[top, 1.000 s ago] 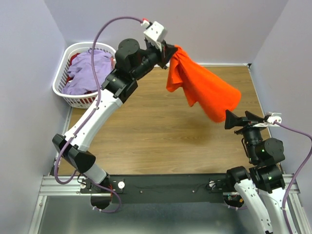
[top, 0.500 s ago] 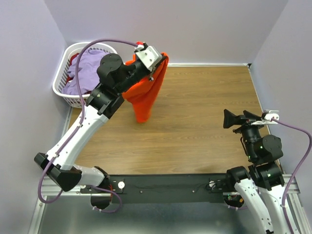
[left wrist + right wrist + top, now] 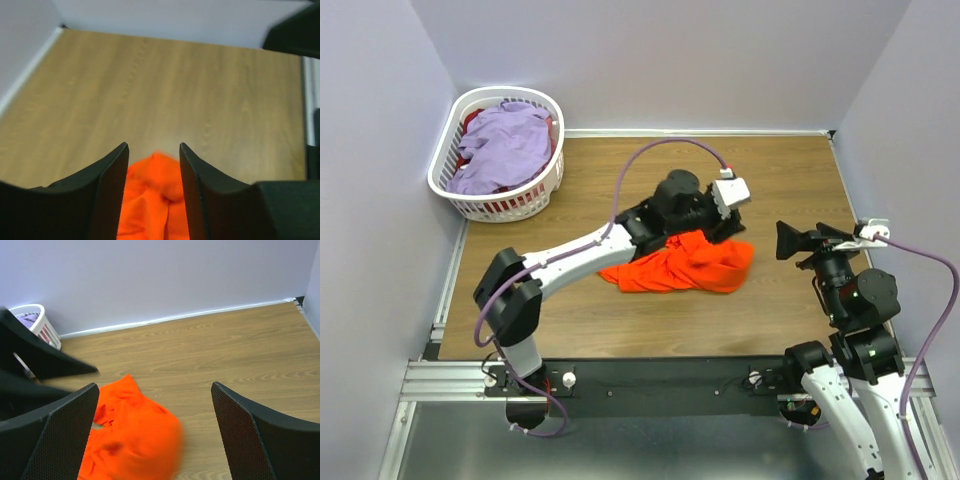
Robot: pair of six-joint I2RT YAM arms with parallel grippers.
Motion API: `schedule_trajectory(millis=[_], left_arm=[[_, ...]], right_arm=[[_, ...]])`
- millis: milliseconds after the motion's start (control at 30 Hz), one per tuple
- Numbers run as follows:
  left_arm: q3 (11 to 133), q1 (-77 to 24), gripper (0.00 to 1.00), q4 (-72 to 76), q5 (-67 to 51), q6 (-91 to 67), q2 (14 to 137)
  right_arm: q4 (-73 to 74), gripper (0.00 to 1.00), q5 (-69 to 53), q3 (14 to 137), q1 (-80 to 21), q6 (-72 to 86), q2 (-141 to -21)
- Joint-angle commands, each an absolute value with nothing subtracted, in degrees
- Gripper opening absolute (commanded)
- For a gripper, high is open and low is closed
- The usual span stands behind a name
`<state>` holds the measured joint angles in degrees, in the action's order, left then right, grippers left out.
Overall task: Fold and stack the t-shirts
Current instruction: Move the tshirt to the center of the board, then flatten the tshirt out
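A bright orange t-shirt [image 3: 680, 265] lies crumpled in a heap on the wooden table, a little right of its middle. My left gripper [image 3: 723, 228] hangs well above the heap's far right edge. In the left wrist view its jaws [image 3: 152, 146] stand open, with orange cloth [image 3: 155, 195] lying loose between and below them. My right gripper [image 3: 786, 242] stands wide open just right of the heap, holding nothing; its wrist view shows the orange t-shirt [image 3: 135, 440] ahead and to the left. A lavender t-shirt [image 3: 505, 145] lies in the basket.
The white slotted laundry basket [image 3: 500, 205] stands at the far left corner, with some red cloth [image 3: 470, 120] under the lavender one. Its edge shows in the right wrist view [image 3: 35, 322]. Lilac walls close in the table on three sides.
My left arm swung the orange t-shirt from high up at the back down onto the table. Its jaws have parted and the cloth now lies in a heap. The right arm has stayed put.
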<state>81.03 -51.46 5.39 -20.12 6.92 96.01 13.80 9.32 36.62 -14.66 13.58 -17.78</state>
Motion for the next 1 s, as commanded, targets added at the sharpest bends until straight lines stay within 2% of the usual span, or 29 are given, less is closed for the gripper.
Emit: schedule_trajectory(millis=[0, 67, 133, 233, 367, 467, 633, 700, 967], left_arm=[[81.6, -54.7, 0.60, 11.9, -17.3, -2.3, 96.2], [79.6, -54.9, 0.69, 12.2, -13.2, -7.2, 95.1], [76.8, -54.8, 0.72, 12.1, -8.3, -9.7, 91.4], [67.2, -54.5, 0.80, 10.3, 5.6, -15.4, 84.1], [57.8, -52.3, 0.81, 3.8, 12.1, -23.4, 76.4], [50.5, -49.7, 0.81, 2.2, 12.0, -30.0, 72.1], [41.4, -45.0, 0.79, 4.0, 9.1, -36.6, 68.6], [39.2, -43.2, 0.78, 4.5, 7.9, -37.8, 68.8], [36.0, -36.7, 0.77, 5.3, 6.0, -37.0, 72.9]], right_arm=[[14.6, 1.00, 7.3, 39.0, -15.1, 12.7, -19.9], [15.1, 1.00, 5.5, 40.2, -15.1, 12.7, -22.1], [15.8, 1.00, 4.2, 41.9, -15.0, 13.4, -24.6], [18.2, 1.00, 1.3, 44.7, -15.0, 15.6, -30.7], [21.4, 1.00, -2.8, 47.5, -15.0, 19.4, -41.8], [23.8, 0.99, -8.1, 49.6, -15.1, 20.0, -52.4], [24.7, 0.82, -17.2, 51.9, -15.9, 21.0, -66.8], [24.9, 0.76, -15.2, 52.0, -17.1, 21.0, -70.6], [25.3, 0.74, -3.8, 54.1, -28.0, 20.1, -78.8]])
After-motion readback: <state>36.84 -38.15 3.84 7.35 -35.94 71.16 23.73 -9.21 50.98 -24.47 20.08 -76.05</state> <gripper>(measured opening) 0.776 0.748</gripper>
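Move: Below the left hand, the orange t-shirt lies rumpled, its middle about 27 cm down and 7 cm to the left, neither farther out nor nearer. Its left end is some 22 cm to that hand's left, level with it fore and aft. From the right hand the shirt's middle is about 16 cm left, 6 cm ahead and 29 cm down, with the shirt's right end about 6 cm straight ahead. Swinging back from the drop, the left hand first dips back slightly, then travels some 22 cm left and sinks 17 cm towards the shirt's left end, opening wider and turning from pointing right to forward-right and down. The right hand comes in over the shirt's right half, down 20 cm, left 14 and forward 6 on balance, tipping its fingers steeply down and narrowing them a little. ##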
